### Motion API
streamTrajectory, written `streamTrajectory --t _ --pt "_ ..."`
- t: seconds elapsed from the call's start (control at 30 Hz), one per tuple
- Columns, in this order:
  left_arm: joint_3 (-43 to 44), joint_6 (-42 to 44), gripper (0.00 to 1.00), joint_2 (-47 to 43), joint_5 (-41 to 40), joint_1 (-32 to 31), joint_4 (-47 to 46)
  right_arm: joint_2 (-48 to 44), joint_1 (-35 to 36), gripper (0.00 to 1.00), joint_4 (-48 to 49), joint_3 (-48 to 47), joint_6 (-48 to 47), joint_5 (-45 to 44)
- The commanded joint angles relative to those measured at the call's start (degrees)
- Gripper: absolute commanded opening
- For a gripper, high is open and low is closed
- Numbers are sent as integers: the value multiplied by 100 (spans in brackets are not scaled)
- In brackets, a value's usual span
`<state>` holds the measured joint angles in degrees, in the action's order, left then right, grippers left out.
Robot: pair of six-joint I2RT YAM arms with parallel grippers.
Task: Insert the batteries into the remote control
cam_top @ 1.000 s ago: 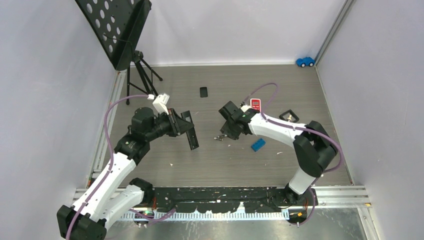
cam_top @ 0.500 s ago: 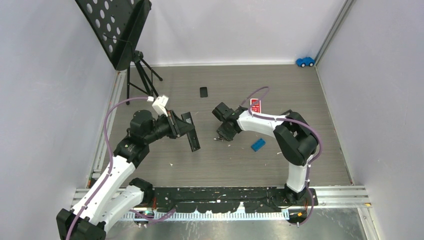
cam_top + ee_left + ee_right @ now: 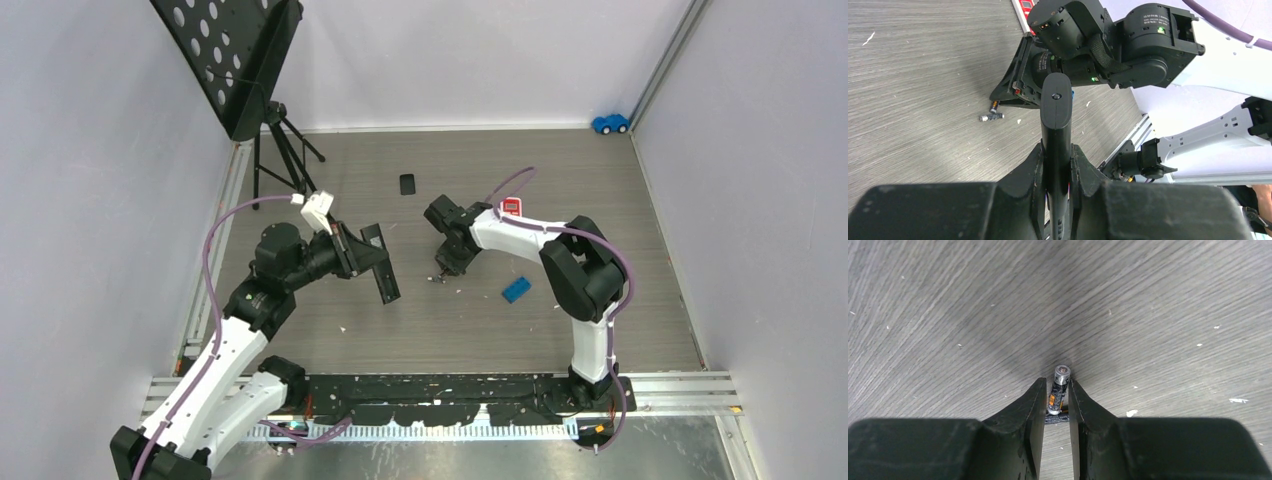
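Note:
My left gripper is shut on a long black remote control and holds it above the floor, edge-on in the left wrist view. My right gripper points down at the floor with its jaws close on either side of a dark battery with orange print and silver ends. A slight gap shows on the battery's left. A second dark battery lies crosswise under its near end. Both batteries show on the floor in the left wrist view, under the right gripper's fingertips.
A blue rectangular block lies right of the batteries. A small red remote sits behind the right arm. A small black cover lies further back. A music stand is at the back left, a blue toy car at the back right.
The right gripper has moved down, settling over the batteries while its elbow swung inward. The left gripper with the remote has barely moved.

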<state>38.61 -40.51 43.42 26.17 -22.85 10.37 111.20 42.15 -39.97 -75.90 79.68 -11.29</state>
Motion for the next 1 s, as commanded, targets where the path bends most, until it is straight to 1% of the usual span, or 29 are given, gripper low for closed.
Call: streamTrajectory --t 0.0,0.1,0.13,0.27,0.33,0.5,0.67,0.8,0.97 --pt "19 -73 0 -206 90 8 -299 137 -82 28 -466 -301 -31 221" --pt "15 -92 0 -276 84 8 -308 288 -151 28 -592 -466 -156 418" --pt "19 -97 0 -292 85 9 -310 346 -174 25 -637 -548 -205 494" --pt "32 -98 0 -318 104 4 -293 395 -220 6 -721 -661 -426 558" --pt "40 -97 0 -300 131 8 -286 293 -215 1 -732 -635 -510 372" --pt "34 -185 0 -228 237 4 -363 -403 -192 0 -854 -566 -896 -634" --pt "25 -400 0 -30 465 9 -718 -1563 -50 0 -665 -338 -1581 -1585" --pt "47 -624 0 190 735 9 -1125 -2502 271 0 -219 -157 -2422 -1718" --pt "106 -852 0 448 935 7 -1537 -3809 1077 0 943 419 -3701 -1422"
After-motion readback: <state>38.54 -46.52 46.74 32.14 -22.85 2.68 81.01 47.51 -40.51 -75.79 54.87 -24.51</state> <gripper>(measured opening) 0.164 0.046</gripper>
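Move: The orange-marked battery stands tilted right between my right fingertips. The second battery lies about 1 cm to the left and 2 cm back; the blue brick is some 14 cm to the right and 3 cm back. The black remote control, still in my left hand, hangs about 13 cm left, 8 cm back and 22 cm up. From my left hand that battery lies roughly 7 cm ahead, 12 cm right and 23 cm down. I shut my right fingers on the orange-marked battery while that hand stays almost in place, then lift it off the table, slowly at first and then fast, about 20 cm up, bearing a little right and partly back again, tipping the fingers up some 30 degrees and turning counter-clockwise. My left hand keeps hold of the remote control and eases a couple of centimetres up and right. ##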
